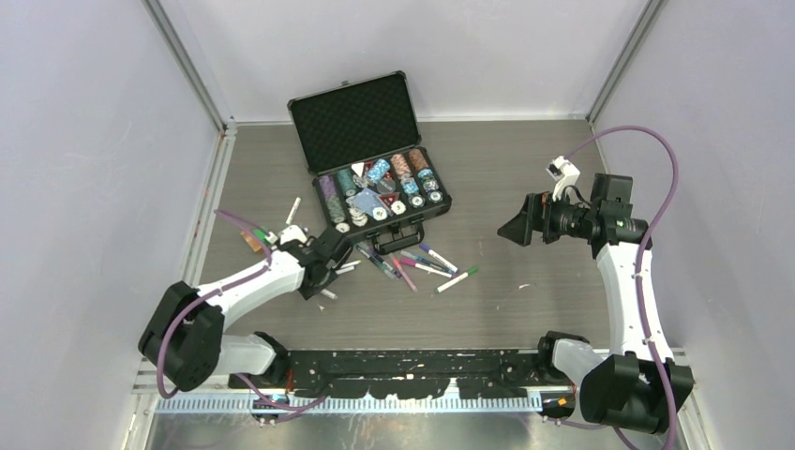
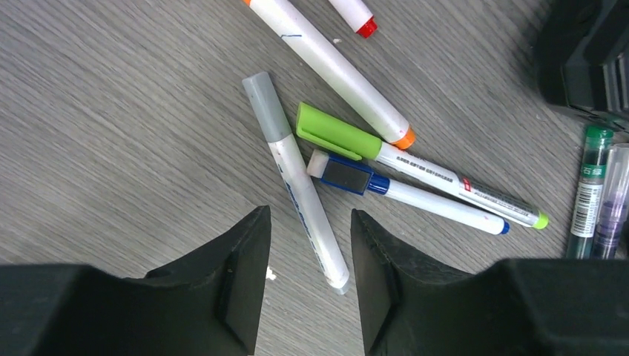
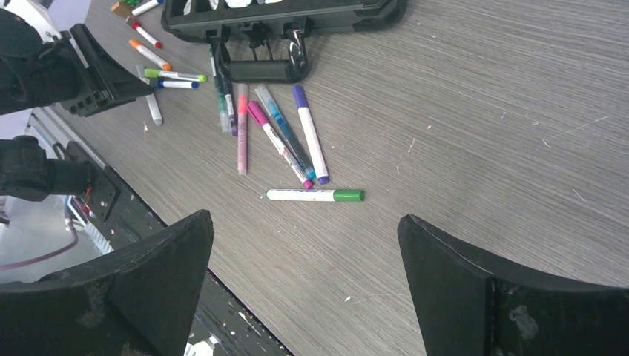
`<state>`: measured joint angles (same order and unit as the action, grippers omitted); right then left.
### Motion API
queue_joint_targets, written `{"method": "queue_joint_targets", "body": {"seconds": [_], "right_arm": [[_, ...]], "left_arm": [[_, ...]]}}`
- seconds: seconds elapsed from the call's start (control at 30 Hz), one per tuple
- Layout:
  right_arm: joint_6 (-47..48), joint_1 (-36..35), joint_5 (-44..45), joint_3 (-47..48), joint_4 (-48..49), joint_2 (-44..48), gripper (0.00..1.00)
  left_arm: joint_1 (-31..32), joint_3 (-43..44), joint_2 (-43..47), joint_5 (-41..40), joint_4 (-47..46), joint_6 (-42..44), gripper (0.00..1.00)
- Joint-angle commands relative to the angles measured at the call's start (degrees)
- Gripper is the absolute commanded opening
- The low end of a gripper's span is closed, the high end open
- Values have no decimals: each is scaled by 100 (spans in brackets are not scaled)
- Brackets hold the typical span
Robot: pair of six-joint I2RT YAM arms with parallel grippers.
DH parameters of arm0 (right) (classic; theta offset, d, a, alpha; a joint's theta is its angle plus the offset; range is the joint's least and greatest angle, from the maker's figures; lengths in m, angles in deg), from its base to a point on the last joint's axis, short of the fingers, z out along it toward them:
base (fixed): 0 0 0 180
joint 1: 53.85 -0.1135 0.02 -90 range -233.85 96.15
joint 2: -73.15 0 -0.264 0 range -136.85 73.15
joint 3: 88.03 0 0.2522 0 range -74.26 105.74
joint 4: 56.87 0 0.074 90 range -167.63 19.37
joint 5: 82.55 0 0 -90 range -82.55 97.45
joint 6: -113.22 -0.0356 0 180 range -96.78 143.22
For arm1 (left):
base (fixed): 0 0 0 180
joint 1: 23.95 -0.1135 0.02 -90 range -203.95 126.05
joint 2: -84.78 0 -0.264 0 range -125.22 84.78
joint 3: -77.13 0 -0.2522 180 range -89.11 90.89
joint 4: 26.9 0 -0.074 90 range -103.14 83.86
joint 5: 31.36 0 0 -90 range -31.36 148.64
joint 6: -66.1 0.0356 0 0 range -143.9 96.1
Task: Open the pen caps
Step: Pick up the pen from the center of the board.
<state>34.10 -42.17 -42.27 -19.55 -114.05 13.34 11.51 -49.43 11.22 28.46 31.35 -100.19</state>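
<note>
In the left wrist view a white pen [image 2: 308,208] with a grey pen cap [image 2: 265,107] lies on the table. Its bare rear end sits between the fingers of my left gripper [image 2: 309,215], which straddle it half open with a gap on each side. Beside it lie a pen with a lime cap [image 2: 337,133], one with a blue cap [image 2: 348,176] and an orange-tipped pen [image 2: 334,70]. More pens [image 1: 412,262] lie scattered in front of the case, and a green-capped pen [image 3: 315,195] lies apart. My right gripper [image 3: 304,219] hangs wide open and empty above the table's right side.
A black hard case [image 1: 375,159] stands open at the back centre, holding rows of poker chips, its handle [image 3: 256,70] facing the pens. Two dark pens [image 2: 601,193] lie by the case's corner [image 2: 586,59]. Side walls stand on both sides of the table.
</note>
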Motion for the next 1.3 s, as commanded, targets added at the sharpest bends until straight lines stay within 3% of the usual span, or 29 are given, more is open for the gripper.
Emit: {"method": "queue_joint_targets", "body": {"seconds": [0.0,0.3,0.67,0.87,1.1,1.2,1.27], "right_arm": [[138,-8,3,100,20,-32,99],[165,-10,14,118,-17,-31,99],[195,-15,40,143,-60,-5,99],[222,-10,58,171,-97,-4,99],[235,-10,13,171,-123,-19,99],[229,-15,-174,141,-130,-50,99],[222,-48,-456,100,-131,-123,99]], "left_arm": [[-131,-178,-63,34,-373,-184,44],[-224,-437,-312,293,-786,-180,38],[-321,-547,-316,488,-802,-42,6],[-313,-482,682,238,-204,-36,0],[-315,-315,1892,220,-50,586,0],[-317,-288,2231,590,-340,1050,0],[-314,-443,2485,1237,-1103,1714,0]]}}
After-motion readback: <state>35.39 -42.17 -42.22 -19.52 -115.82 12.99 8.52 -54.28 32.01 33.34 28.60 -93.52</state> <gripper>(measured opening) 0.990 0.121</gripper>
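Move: The grey-capped pen lies almost under my left hand, its middle about 1 cm ahead, 2 cm left and 2 cm below. Around it on the table, the blue-capped pen's middle is some 5 cm ahead of this hand and 3 cm right, the lime-green pen 6 cm ahead and 3 cm right, the orange-capped pen about 7 cm ahead and 5 cm left. From my right hand the grey-capped pen is roughly 48 cm left, 2 cm back and 20 cm below. I sink my left hand about 2 cm, so the half-open fingers straddle the grey-capped pen, and keep closing until they pinch its white barrel a little on the tail side of its middle. After a short hold there I lift nearly 7 cm, almost straight up away from the other pens, tilting the hand some 15 degrees while the fingers keep their grip. ##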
